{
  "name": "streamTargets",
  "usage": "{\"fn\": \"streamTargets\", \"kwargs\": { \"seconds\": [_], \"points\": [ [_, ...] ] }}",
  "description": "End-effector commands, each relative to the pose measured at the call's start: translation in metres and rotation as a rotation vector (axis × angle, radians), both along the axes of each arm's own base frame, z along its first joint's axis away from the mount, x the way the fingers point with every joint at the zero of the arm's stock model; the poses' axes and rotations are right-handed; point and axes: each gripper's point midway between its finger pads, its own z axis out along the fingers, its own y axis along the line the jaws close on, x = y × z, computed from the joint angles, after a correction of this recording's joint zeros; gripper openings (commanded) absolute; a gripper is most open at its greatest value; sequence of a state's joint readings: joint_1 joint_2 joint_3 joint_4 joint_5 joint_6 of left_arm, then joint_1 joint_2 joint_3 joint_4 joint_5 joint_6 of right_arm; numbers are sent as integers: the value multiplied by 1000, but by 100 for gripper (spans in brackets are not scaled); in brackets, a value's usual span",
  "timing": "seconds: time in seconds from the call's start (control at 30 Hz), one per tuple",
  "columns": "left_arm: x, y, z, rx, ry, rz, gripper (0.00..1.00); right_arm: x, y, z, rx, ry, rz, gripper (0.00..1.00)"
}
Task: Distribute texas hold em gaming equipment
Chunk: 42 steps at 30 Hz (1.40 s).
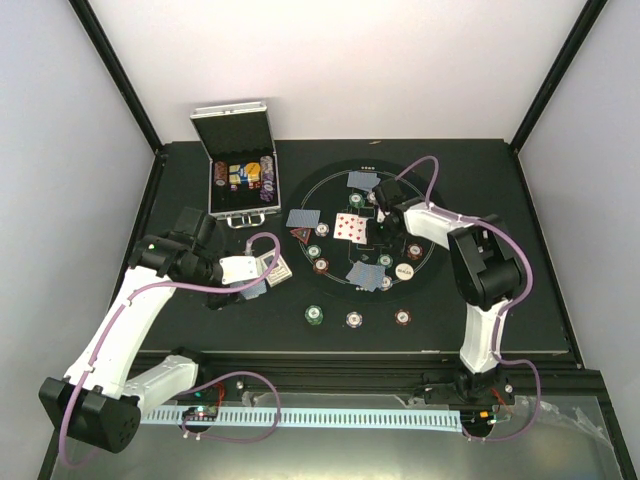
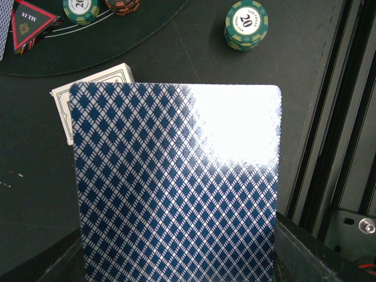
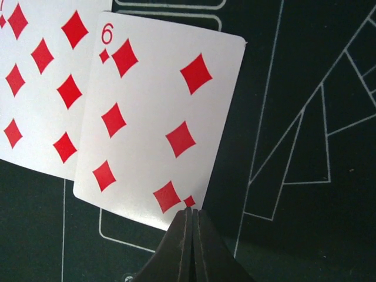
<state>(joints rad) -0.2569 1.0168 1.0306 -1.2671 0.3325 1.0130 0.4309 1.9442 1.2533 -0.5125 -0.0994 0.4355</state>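
Observation:
My left gripper (image 1: 255, 275) (image 2: 176, 252) is shut on a blue-backed playing card (image 2: 176, 188) that fills the left wrist view, held by its side edges above the table left of the mat. A card box (image 2: 94, 88) (image 1: 279, 270) lies just beyond it. My right gripper (image 1: 378, 215) (image 3: 191, 212) is shut, its tips over the near corner of a face-up six of diamonds (image 3: 158, 117). That card overlaps another diamond card (image 3: 41, 76) at the mat's centre (image 1: 350, 228). Face-down cards (image 1: 303, 217), chips (image 1: 320, 265) and a red triangle token (image 1: 300, 236) lie on the mat.
The round black mat (image 1: 330, 190) lies mid-table. The open silver case (image 1: 238, 170) stands at the back left with chips inside. Green (image 1: 315, 315) (image 2: 247, 23), white (image 1: 354, 319) and brown-red (image 1: 403, 317) chip stacks sit in front of the mat. The table's rail edge (image 2: 335, 147) is close in front of the left gripper.

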Motion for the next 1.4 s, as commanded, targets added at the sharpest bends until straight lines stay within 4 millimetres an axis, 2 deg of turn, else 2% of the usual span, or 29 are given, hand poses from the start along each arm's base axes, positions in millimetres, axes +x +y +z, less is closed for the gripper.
{"fn": "streamTargets", "kwargs": {
  "seconds": [0.0, 0.13, 0.2, 0.27, 0.4, 0.47, 0.5, 0.57, 0.6, 0.67, 0.73, 0.77, 0.83, 0.9, 1.0, 1.07, 1.13, 1.27, 1.37],
  "points": [
    [5, -2, 6, -7, -16, -4, 2, 4, 4, -3, 3, 7, 15, 1],
    [5, -2, 5, -5, -14, -4, 2, 2, 10, -6, 41, 17, 22, 1],
    [5, -2, 6, -5, -18, -3, 2, 3, 10, 0, 45, 2, 21, 1],
    [5, -2, 6, -4, -18, -3, 2, 8, 10, 15, 48, -36, 16, 4],
    [6, -2, 7, -6, -20, -1, 2, 21, 1, 62, 25, -148, -7, 21],
    [6, -2, 7, -7, -18, -1, 2, 26, -7, 90, 2, -219, -36, 37],
    [5, -2, 7, -7, -19, -2, 2, 29, -14, 105, -12, -261, -70, 50],
    [5, -2, 8, -9, -20, -1, 1, 33, -34, 135, -38, -352, -181, 91],
    [5, -2, 8, -9, -20, -1, 2, 35, -46, 146, -30, -383, -248, 99],
    [4, -2, 9, -10, -22, 0, 2, 38, -56, 161, 93, -406, -293, 100],
    [4, -2, 9, -11, -24, 1, 2, 38, -38, 175, 364, -400, -215, 100],
    [4, -2, 9, -12, -21, 0, 1, 33, -32, 175, 451, -374, -195, 100],
    [4, -2, 9, -10, -23, 1, 2, 24, -16, 175, 520, -339, -150, 100],
    [4, -2, 8, -12, -22, 0, 2, 10, 6, 169, 512, -287, -87, 100],
    [5, -3, 9, -15, -24, -1, 2, -24, 53, 163, 567, -215, 52, 100],
    [6, -3, 10, -17, -24, 1, 2, -58, 91, 170, 672, -183, 177, 100],
    [6, -4, 10, -19, -25, -1, 1, -88, 118, 178, 772, -153, 258, 100],
    [6, -4, 10, -18, -22, 0, 2, -131, 154, 190, 865, -111, 361, 100],
    [8, -6, 12, -27, -20, 1, 2, -152, 178, 193, 920, -55, 416, 91]
  ]
}}
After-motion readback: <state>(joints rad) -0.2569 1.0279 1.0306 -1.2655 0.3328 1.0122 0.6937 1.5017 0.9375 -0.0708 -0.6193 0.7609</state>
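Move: The right hand's shut fingertips are down on the lower corner of the face-up six of diamonds, whose middle is about 4 cm ahead and 2 cm left. The deck it next goes for is in the left hand, some 20 cm back, 32 cm left and 15 cm up. The card box lies on the table about 8 cm back and 27 cm left, and two blue-backed cards about 10 cm straight back. For the left hand, the deck is already in its grip, right at the hand point. The right fingers come off the six of diamonds and open from shut to fully wide as the hand climbs about 18 cm, drifting some 5 cm right and 4 cm forward. It then reverses into a fast sweep, roughly 20 cm left and 17 cm back while sinking a few centimetres, towards the deck that the left hand holds still, the wrist rolling some 45 degrees so the open fingers swing round to point left at the deck. ##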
